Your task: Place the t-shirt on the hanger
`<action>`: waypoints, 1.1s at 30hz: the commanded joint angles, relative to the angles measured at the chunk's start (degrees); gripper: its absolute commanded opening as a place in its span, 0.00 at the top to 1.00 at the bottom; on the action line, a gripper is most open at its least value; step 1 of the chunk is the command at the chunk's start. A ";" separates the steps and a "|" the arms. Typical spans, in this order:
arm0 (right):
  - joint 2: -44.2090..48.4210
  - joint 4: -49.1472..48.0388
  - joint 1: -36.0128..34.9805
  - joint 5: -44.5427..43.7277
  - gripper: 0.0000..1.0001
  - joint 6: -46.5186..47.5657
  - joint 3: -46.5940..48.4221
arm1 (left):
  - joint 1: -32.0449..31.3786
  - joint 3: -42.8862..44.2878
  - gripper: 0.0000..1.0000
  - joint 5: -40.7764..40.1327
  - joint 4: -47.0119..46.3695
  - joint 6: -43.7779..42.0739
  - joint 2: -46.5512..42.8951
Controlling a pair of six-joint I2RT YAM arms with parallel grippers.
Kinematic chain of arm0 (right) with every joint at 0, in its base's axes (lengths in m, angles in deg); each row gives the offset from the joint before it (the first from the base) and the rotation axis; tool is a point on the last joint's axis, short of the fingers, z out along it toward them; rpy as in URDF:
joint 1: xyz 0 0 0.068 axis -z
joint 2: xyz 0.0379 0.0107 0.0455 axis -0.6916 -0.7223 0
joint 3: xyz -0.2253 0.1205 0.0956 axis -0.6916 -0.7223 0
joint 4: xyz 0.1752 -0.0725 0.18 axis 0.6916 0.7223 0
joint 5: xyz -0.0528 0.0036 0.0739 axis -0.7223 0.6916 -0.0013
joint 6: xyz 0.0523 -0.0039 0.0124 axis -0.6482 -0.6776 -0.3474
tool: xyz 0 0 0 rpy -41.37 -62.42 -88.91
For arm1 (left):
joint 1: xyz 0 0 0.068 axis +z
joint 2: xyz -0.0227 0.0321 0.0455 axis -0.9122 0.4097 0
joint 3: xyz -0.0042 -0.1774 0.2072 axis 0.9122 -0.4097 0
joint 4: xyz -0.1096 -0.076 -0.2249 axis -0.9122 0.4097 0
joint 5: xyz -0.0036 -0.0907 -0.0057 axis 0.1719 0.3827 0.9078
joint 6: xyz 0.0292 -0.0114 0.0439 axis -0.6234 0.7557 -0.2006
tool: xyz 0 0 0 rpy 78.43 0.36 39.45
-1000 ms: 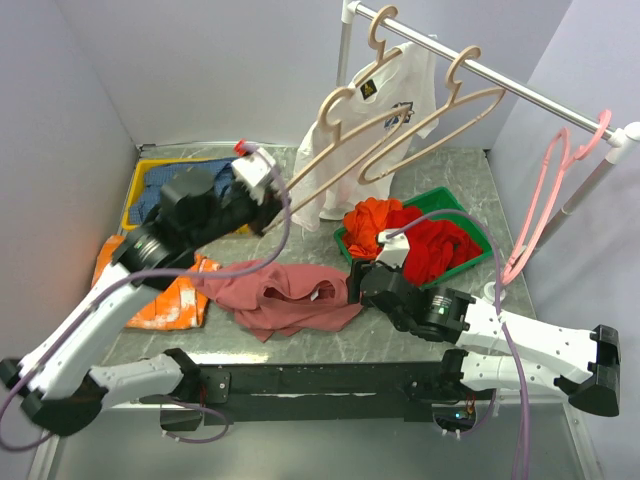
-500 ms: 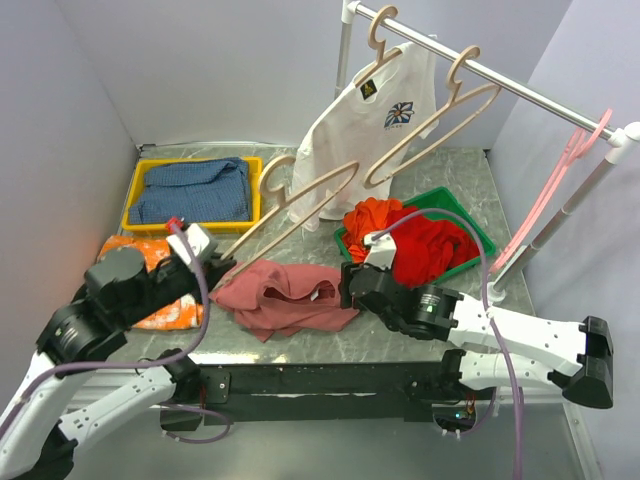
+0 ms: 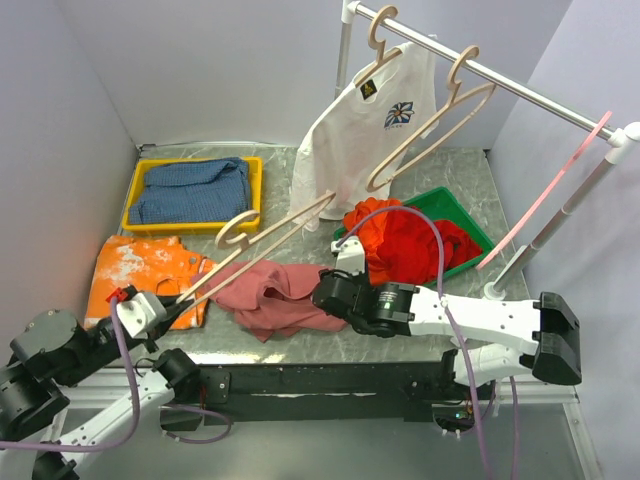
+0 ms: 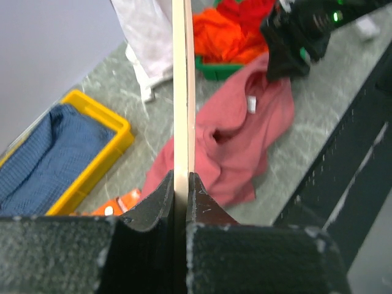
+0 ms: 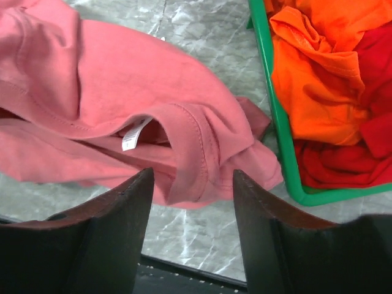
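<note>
The dusty-rose t-shirt lies crumpled on the table's near middle, collar and white label facing up. The beige wooden hanger slants over the shirt's left side, hook up. My left gripper is shut on the hanger's lower end, and the left wrist view shows the wood edge-on between the jaws. My right gripper hovers open over the shirt's right edge. A fold of the collar lies in the gap between its fingertips.
A green bin of red and orange garments sits right of the shirt. A yellow bin with blue cloth is at the back left, an orange garment in front of it. The rack rail carries a white t-shirt, a wooden hanger and a pink hanger.
My left arm has drawn back to the near left, bringing the hanger down from near the rack over the shirt. The right gripper slid left onto the collar and its jaws narrowed slightly.
</note>
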 commanded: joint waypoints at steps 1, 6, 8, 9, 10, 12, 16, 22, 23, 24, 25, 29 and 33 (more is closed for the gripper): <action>-1.51 -1.59 0.33 -2.88 0.50 0.09 1.56 | 0.01 4.42 0.99 1.45 7.43 -2.25 1.75; 0.06 -3.44 3.84 -2.36 0.92 0.26 -0.46 | 0.36 4.96 0.99 7.32 10.96 -3.05 2.19; 2.87 -6.76 6.39 -0.95 0.97 1.05 -2.48 | 0.63 4.61 0.99 9.17 12.45 -3.22 3.33; 3.66 -7.91 7.01 0.45 0.98 1.67 -3.01 | 0.80 4.61 0.99 10.23 13.15 -3.40 3.85; 4.45 -8.62 7.97 0.81 0.99 1.67 -3.45 | 0.80 4.61 0.99 10.06 13.85 -3.40 4.64; 4.64 -8.81 8.24 0.29 1.00 0.98 -3.10 | 0.10 4.34 0.99 9.97 14.65 -2.96 4.91; 5.77 -7.66 8.24 -0.77 1.00 0.00 -2.92 | 0.10 3.21 0.99 11.38 14.83 -2.52 5.79; 8.24 -7.40 8.33 -1.73 1.00 0.35 -2.75 | 0.10 2.67 0.99 11.04 15.35 -1.99 7.37; 8.41 -7.14 8.33 -2.00 1.00 0.27 -2.66 | 0.10 2.76 0.99 10.60 15.44 -1.99 7.55; 8.59 -7.05 8.24 -2.00 1.00 0.35 -2.58 | 0.01 2.94 0.99 10.59 15.44 -1.91 7.81; 8.94 -6.87 8.24 -2.00 1.00 0.27 -2.31 | -0.08 3.20 0.99 10.42 15.27 -1.91 8.51; 10.87 -7.05 8.15 -0.86 1.00 0.88 -2.57 | -0.16 3.55 0.99 9.27 14.56 -2.08 9.83; 13.77 -6.52 7.45 -0.34 1.00 2.19 -2.49 | 0.01 3.38 0.99 10.24 13.51 -2.69 10.71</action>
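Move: The t-shirt's loose edge sits between the right hand's open fingers, roughly 1 cm ahead of the hand point and 2 cm below; the green basket is some 17 cm to the right and 11 cm farther out. The left hand, already holding the hanger, has the t-shirt's middle about 10 cm ahead, 16 cm to its right and 20 cm below. Orange trousers lie about 13 cm ahead of that hand, 9 cm left and 20 cm below. Dipping briefly, the right hand shuts on the t-shirt's edge, draws it about 3.5 cm forward and a little right, then raises it, ending some 4 cm higher. Meanwhile the left hand keeps its grip on the hanger, sinks about 6 cm and backs off 3, tipping down some 20 degrees so the hanger's far end swings down towards the right fingers and the shirt's opening. ##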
